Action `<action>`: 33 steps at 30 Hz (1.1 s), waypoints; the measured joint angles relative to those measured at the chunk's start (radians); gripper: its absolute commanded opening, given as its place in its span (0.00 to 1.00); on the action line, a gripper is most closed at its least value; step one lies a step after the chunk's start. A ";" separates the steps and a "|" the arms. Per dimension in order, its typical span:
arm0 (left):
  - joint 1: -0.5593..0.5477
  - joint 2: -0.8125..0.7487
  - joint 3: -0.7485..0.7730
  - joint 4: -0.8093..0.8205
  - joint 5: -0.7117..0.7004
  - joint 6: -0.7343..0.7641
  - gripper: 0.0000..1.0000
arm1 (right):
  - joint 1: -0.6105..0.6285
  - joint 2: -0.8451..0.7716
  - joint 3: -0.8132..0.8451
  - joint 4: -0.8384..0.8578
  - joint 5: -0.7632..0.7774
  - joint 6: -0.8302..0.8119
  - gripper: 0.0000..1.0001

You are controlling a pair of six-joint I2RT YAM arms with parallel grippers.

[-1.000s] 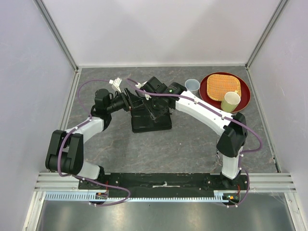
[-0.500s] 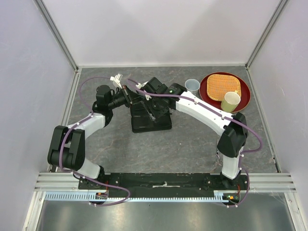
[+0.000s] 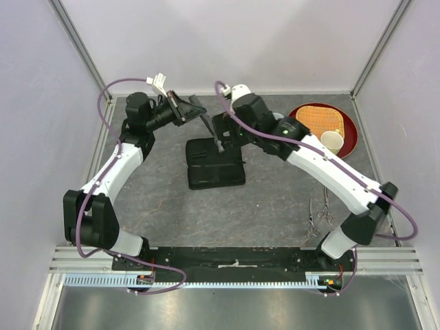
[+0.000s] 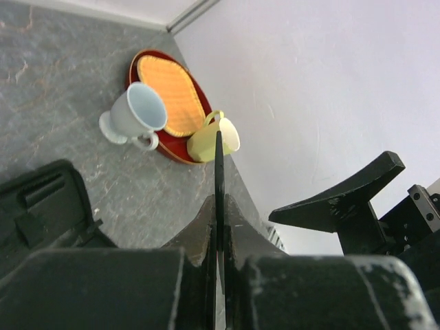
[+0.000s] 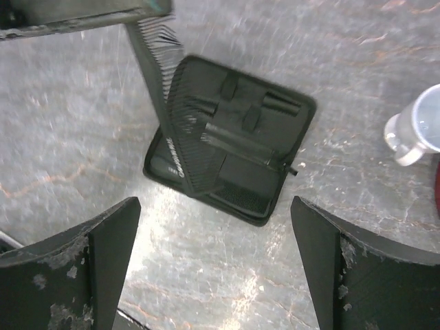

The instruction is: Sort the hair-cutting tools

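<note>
My left gripper [image 3: 185,110] is raised over the back left of the table and shut on a slim black comb [image 3: 207,126]. The comb slants down toward the open black case [image 3: 215,165]. In the left wrist view the comb [image 4: 219,172] shows edge-on, pinched between the fingers [image 4: 206,227]. My right gripper [image 3: 223,133] hangs open just right of the comb, touching nothing. Its wrist view shows the toothed comb [image 5: 165,103] above the case [image 5: 240,137], and the left gripper [image 5: 82,14] at the top edge. Two silver scissors [image 3: 320,213] lie on the table at the front right.
A red tray [image 3: 347,137] at the back right carries a woven mat [image 3: 317,119] and a yellow cup [image 3: 333,141]. A pale cup [image 4: 134,113] stands beside the tray [image 4: 172,148]. Walls close the table at the back and on both sides.
The left gripper moved up and toward the back and shut on the comb. The right gripper opened, let the comb go and drew back, its arm stretching out.
</note>
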 measured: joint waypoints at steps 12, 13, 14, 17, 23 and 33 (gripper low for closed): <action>0.017 0.000 0.294 -0.003 -0.050 -0.227 0.02 | -0.052 -0.417 -0.319 0.481 0.201 0.142 0.98; 0.017 0.000 0.310 0.019 -0.059 -0.267 0.02 | -0.052 -0.435 -0.322 0.521 0.206 0.146 0.98; 0.017 0.000 0.326 0.042 -0.070 -0.304 0.02 | -0.052 -0.443 -0.317 0.563 0.208 0.153 0.98; 0.017 -0.006 0.361 0.093 -0.119 -0.420 0.02 | -0.054 -0.432 -0.284 0.658 0.183 0.167 0.98; 0.017 -0.068 0.367 0.018 -0.246 -0.604 0.02 | -0.058 -0.391 -0.275 0.786 0.030 0.218 0.98; 0.016 -0.188 0.398 -0.124 -0.397 -0.665 0.02 | -0.087 -0.257 -0.107 0.875 -0.195 0.368 0.68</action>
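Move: The comb is already pinched near one end in my left hand, its middle about 4 cm back, 3 cm right and 3 cm below that hand point. From my empty, open right hand, the comb's middle lies some 3 cm ahead and 6 cm left, nearly level. The black case is about 3 cm left of my right hand, straight below by 28 cm; the white mug stands roughly 9 cm ahead, 14 cm right and 24 cm below. I raise both hands high over the case, some 26 cm. My left hand keeps its pinch on the comb, drifts about 6 cm left and slightly back, and tips its fingers upward. My open right hand swings right, away from the comb, then back left as far, rolling about 60 degrees until its fingers point up and left at the comb, and begins to close. ##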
